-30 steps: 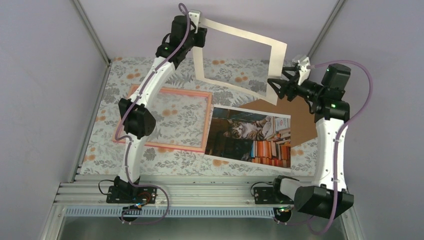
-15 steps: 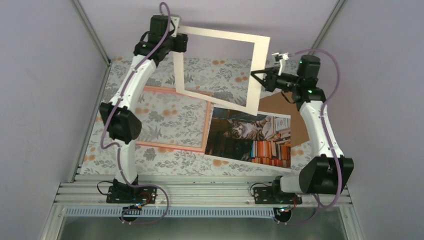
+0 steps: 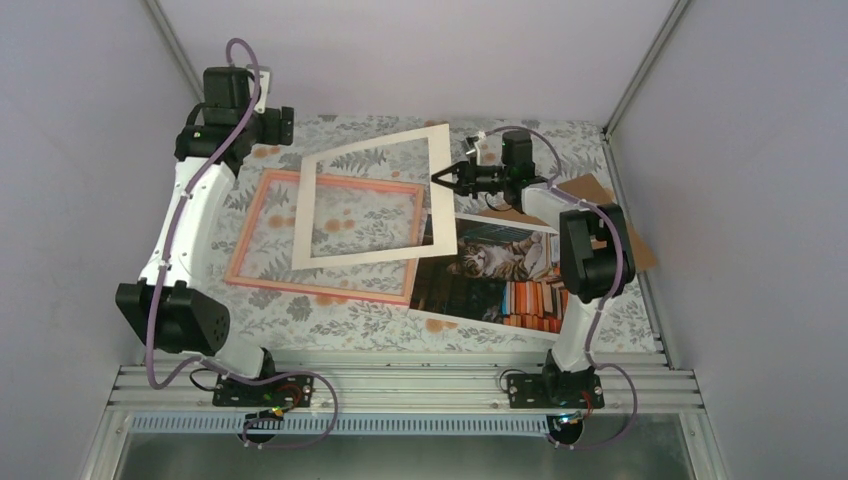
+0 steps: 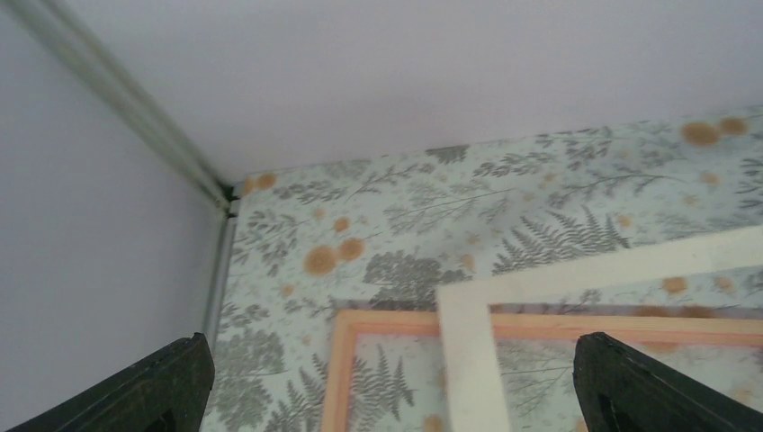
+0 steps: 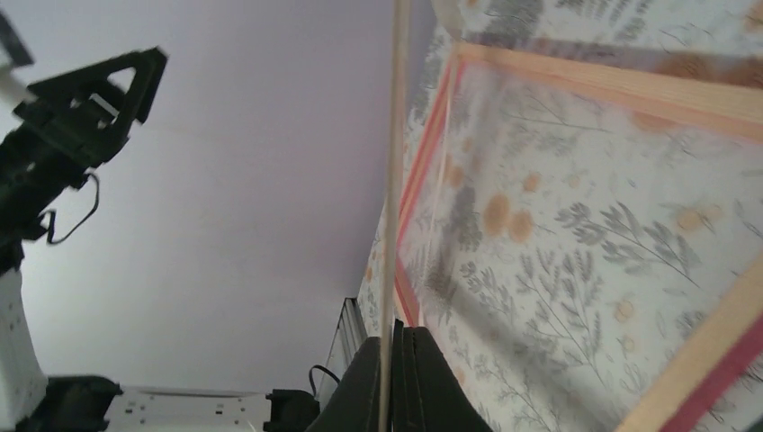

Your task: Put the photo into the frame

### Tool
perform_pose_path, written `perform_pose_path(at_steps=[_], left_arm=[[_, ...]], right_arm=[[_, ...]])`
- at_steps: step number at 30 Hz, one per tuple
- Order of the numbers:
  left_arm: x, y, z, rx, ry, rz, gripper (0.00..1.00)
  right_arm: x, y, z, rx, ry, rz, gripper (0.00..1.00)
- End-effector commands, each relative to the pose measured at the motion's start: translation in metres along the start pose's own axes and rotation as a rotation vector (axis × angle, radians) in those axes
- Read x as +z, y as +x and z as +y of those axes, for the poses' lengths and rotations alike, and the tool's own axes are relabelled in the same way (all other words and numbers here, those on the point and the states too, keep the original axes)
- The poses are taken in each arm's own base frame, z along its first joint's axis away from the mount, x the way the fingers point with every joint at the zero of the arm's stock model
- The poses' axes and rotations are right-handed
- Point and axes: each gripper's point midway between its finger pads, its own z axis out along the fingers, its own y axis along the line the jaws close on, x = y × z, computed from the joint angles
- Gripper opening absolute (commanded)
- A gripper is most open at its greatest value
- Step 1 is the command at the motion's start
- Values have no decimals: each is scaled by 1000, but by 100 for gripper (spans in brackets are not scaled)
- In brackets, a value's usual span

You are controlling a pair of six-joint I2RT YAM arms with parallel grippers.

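Observation:
The pink frame [image 3: 246,240] lies flat on the floral table at the left; it also shows in the left wrist view [image 4: 340,360]. A white mat border [image 3: 304,215] lies tilted over the frame. My right gripper [image 3: 446,178] is shut on the mat's right edge, which is seen edge-on in the right wrist view [image 5: 393,180] between the fingers [image 5: 423,382]. My left gripper [image 3: 279,117] is open and empty, above the table's far left, clear of the mat's corner [image 4: 463,351]. The cat photo [image 3: 500,270] lies flat to the right of the frame.
A brown backing board [image 3: 592,190] lies under the photo's far right side, partly hidden by my right arm. Purple walls close in the table on three sides. An aluminium rail [image 3: 400,385] runs along the near edge.
Both arms carried the white mat left and down from mid-air onto the frame. My left gripper let go of the mat's corner and drew back to the far left. My right gripper still holds it.

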Motion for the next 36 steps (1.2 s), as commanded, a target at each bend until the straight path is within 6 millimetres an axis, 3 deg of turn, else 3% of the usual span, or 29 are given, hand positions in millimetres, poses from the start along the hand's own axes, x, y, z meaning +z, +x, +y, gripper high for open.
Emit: perform_pose_path(at_steps=[1, 8, 14, 27, 36], left_arm=[[-11, 2, 30, -1, -115, -6, 100], [-1, 4, 70, -44, -266, 2, 100], [11, 21, 93, -78, -331, 52, 100], [38, 55, 113, -192, -304, 162, 100], [37, 60, 114, -211, -300, 168, 100]], right_arm=[[1, -6, 4, 44, 15, -22, 4], [23, 23, -35, 286, 70, -29, 4], [50, 52, -27, 331, 73, -34, 4], [93, 72, -43, 366, 153, -59, 4], [112, 79, -51, 369, 181, -16, 6]])
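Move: The frame the cream mat is bound for lies flat on the table, its middle about 27 cm to the right hand's left, 7 cm back and some 18 cm below; that hand already holds the mat. The photo lies roughly 12 cm to the right hand's right and 15 cm back, the brown board about 28 cm right and 7 cm back, both down on the table. From the empty left hand, the frame is about 15 cm right, 10 cm back and 33 cm below. The cream mat, still pinched by its right-hand bar, is lowered over the frame: the right hand first sinks and draws back, then carries on mainly left, some 9 cm down and 10 cm left in all, rolling about 20 degrees so its forward side dips. The left hand, open and empty, swings about 12 cm left, then also sinks, turning counter-clockwise. ##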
